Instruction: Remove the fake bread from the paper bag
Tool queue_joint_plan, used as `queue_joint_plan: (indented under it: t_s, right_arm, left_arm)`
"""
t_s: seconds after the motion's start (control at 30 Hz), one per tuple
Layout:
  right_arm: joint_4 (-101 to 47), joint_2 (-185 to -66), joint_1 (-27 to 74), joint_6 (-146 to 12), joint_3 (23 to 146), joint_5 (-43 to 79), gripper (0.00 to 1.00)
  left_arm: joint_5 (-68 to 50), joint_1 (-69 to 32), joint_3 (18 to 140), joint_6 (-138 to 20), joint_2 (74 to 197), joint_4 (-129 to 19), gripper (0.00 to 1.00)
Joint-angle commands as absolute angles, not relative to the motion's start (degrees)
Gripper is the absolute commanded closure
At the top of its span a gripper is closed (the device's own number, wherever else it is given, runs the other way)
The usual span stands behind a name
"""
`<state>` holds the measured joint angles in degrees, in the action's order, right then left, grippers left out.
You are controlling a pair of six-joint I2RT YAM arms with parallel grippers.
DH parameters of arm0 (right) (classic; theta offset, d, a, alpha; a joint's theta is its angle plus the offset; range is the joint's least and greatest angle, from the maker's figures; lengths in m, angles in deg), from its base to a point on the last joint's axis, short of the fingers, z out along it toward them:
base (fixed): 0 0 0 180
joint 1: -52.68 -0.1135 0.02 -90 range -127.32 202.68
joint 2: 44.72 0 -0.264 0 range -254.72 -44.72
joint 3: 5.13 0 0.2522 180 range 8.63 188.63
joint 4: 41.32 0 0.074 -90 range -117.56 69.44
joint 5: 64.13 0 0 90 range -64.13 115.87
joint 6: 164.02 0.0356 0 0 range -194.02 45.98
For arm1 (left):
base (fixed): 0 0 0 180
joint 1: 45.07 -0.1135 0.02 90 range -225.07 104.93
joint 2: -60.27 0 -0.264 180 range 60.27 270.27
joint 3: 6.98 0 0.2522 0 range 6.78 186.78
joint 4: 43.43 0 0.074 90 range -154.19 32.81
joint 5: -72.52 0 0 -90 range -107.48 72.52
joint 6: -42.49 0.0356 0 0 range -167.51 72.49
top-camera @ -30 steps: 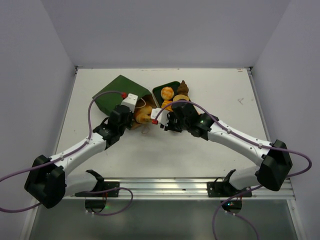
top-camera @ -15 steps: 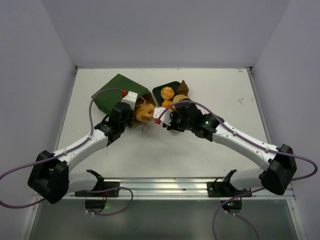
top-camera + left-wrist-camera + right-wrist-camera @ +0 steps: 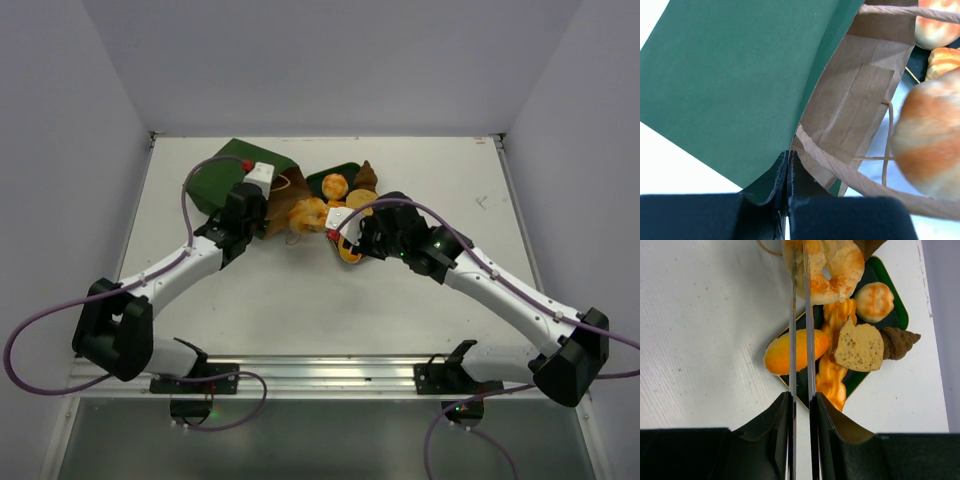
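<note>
The dark green paper bag (image 3: 222,180) lies on its side, its brown kraft inside (image 3: 855,100) facing me in the left wrist view. My left gripper (image 3: 788,160) is shut on the bag's rim by a cord handle (image 3: 850,172). My right gripper (image 3: 801,400) is shut on thin metal tongs (image 3: 793,315). The tong tips pinch a golden croissant-like piece of fake bread (image 3: 835,265), which hangs just outside the bag's mouth (image 3: 308,213). The same piece shows blurred at the right of the left wrist view (image 3: 930,135).
A flat dark green tray (image 3: 898,315) beside the bag carries a round bun (image 3: 874,301), a speckled slice (image 3: 860,346), a twisted orange roll (image 3: 832,375) and a dark brown pointed piece (image 3: 897,342). An orange oval roll (image 3: 780,355) lies across its near rim.
My left gripper has drawn the bag's rim slightly forward. The right arm has moved right, and the tongs have pulled the croissant-like bread out of the bag's mouth.
</note>
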<state>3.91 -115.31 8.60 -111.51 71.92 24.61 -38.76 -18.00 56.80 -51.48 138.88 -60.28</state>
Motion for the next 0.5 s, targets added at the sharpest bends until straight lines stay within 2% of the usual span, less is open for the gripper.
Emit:
queue_joint_plan:
  t_s: [0.0,0.27,0.47]
  right_arm:
    - [3.8,-112.0,10.1,-112.0,73.1,24.0,1.0]
    - [3.8,-109.9,14.0,-112.1,72.1,25.5,1.0]
    - [2.5,-110.1,22.0,-111.0,71.0,23.7,1.0]
  left_arm:
    - [-37.3,-19.2,60.4,-52.8,140.9,-60.4,1.0]
    - [-35.9,-20.8,62.9,-52.0,143.8,-60.5,1.0]
    - [-34.9,-21.7,63.3,-50.9,142.2,-61.0,1.0]
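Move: Below the bread already held in the right hand, the tray's middle lies about 8 cm ahead, 5 cm to the right and 17 cm down. In it, from the same hand, the round bun is about 15 cm ahead and 3 cm right, the brown croissant 15 cm ahead and 10 cm right, and the oblong roll level with the hand, 4 cm right. For the left hand, the tray is roughly 15 cm right, 2 cm ahead and 12 cm lower. Carrying the bread away from the bag mouth, the right hand sweeps about 5 cm to the right over the tray, rising slightly, with some 2 cm forward mostly in the later part; it turns about 10 degrees clockwise and keeps its grip. The left hand, still pinching the bag's rim with shut fingers, eases about 2 cm forward. ##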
